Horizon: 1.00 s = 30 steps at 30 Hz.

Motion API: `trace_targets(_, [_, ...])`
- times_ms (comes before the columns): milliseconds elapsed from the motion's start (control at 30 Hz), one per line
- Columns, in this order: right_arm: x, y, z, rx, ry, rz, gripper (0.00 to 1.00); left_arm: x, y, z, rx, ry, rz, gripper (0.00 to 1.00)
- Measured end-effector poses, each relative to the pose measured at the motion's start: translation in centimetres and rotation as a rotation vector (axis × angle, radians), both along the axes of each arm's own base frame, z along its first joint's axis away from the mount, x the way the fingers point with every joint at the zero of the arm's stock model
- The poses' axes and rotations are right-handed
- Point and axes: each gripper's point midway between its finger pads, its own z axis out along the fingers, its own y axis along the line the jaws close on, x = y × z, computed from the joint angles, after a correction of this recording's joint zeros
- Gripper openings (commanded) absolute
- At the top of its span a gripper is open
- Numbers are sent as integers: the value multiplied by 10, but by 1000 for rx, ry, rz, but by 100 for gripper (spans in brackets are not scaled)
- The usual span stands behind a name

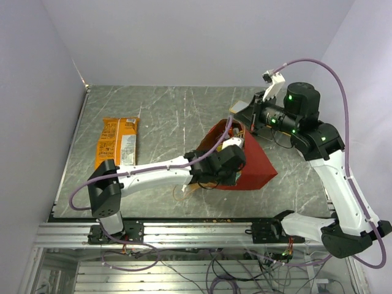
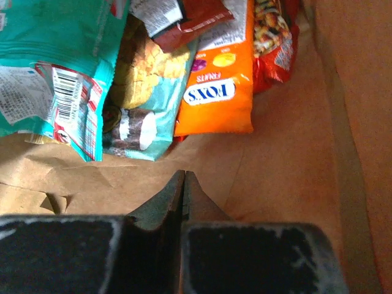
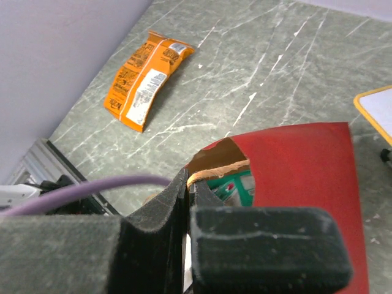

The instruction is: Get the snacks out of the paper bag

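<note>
The red paper bag (image 1: 256, 164) lies on the table with its mouth toward the left. My left gripper (image 2: 184, 175) is inside it, over the brown kraft floor (image 2: 275, 165), shut with nothing between the fingers. Just beyond the tips lie snacks: an orange FOX'S packet (image 2: 217, 79), a teal cookie packet (image 2: 144, 98), a larger teal packet (image 2: 49, 55), a dark-red wrapper (image 2: 196, 18) and a red candy packet (image 2: 275, 43). My right gripper (image 3: 191, 177) (image 1: 241, 122) is shut on the bag's tan loop handle (image 3: 219, 173), holding the mouth (image 3: 223, 162) up.
An orange chip bag (image 1: 116, 142) (image 3: 144, 82) lies flat on the table's left side. A white card with a yellow edge (image 3: 376, 113) sits behind the bag, near the right gripper. The bag's other handle (image 1: 182, 191) trails near the front edge. Walls close in left and back.
</note>
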Motion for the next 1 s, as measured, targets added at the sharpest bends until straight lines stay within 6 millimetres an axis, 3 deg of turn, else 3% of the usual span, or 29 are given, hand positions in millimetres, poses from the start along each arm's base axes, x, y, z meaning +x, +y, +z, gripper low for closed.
trace_targets(167, [-2, -9, 1, -33, -34, -20, 0, -30, -7, -8, -6, -51, -49, 10])
trace_targets(267, [-12, -14, 0, -28, -51, -19, 0, -48, 6, -35, 40, -60, -105, 13])
trace_targets(333, [-18, -17, 0, -22, -61, -18, 0, -51, 17, -51, 89, -73, -133, 22])
trace_targets(400, [-24, -20, -1, -19, -68, -20, 0, -46, 23, -55, 121, -106, -149, 33])
trace_targets(500, [-28, -22, -5, -19, -62, -20, 0, -34, 25, -45, 128, -174, -161, 45])
trace_targets(767, [-18, -17, -2, -21, -55, -22, 0, 9, 27, -7, 122, -314, -95, 54])
trace_targets(1000, [-14, -14, 2, -18, -53, -20, 0, 37, 27, -14, 169, -348, -56, 65])
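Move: From the left hand, already inside the paper bag, the teal packet lies about 7 cm ahead, 2 cm left and 4 cm below. The chip packet is roughly 6 cm ahead and 2 cm right, the orange FOX'S packet some 5 cm ahead and 5 cm right, both about 5 cm down. From the right hand, the teal packet is some 8 cm left, 4 cm back and 26 cm below. Left hand dips back about 5 cm, then opens reaching forward to the teal packet; right keeps the handle. ##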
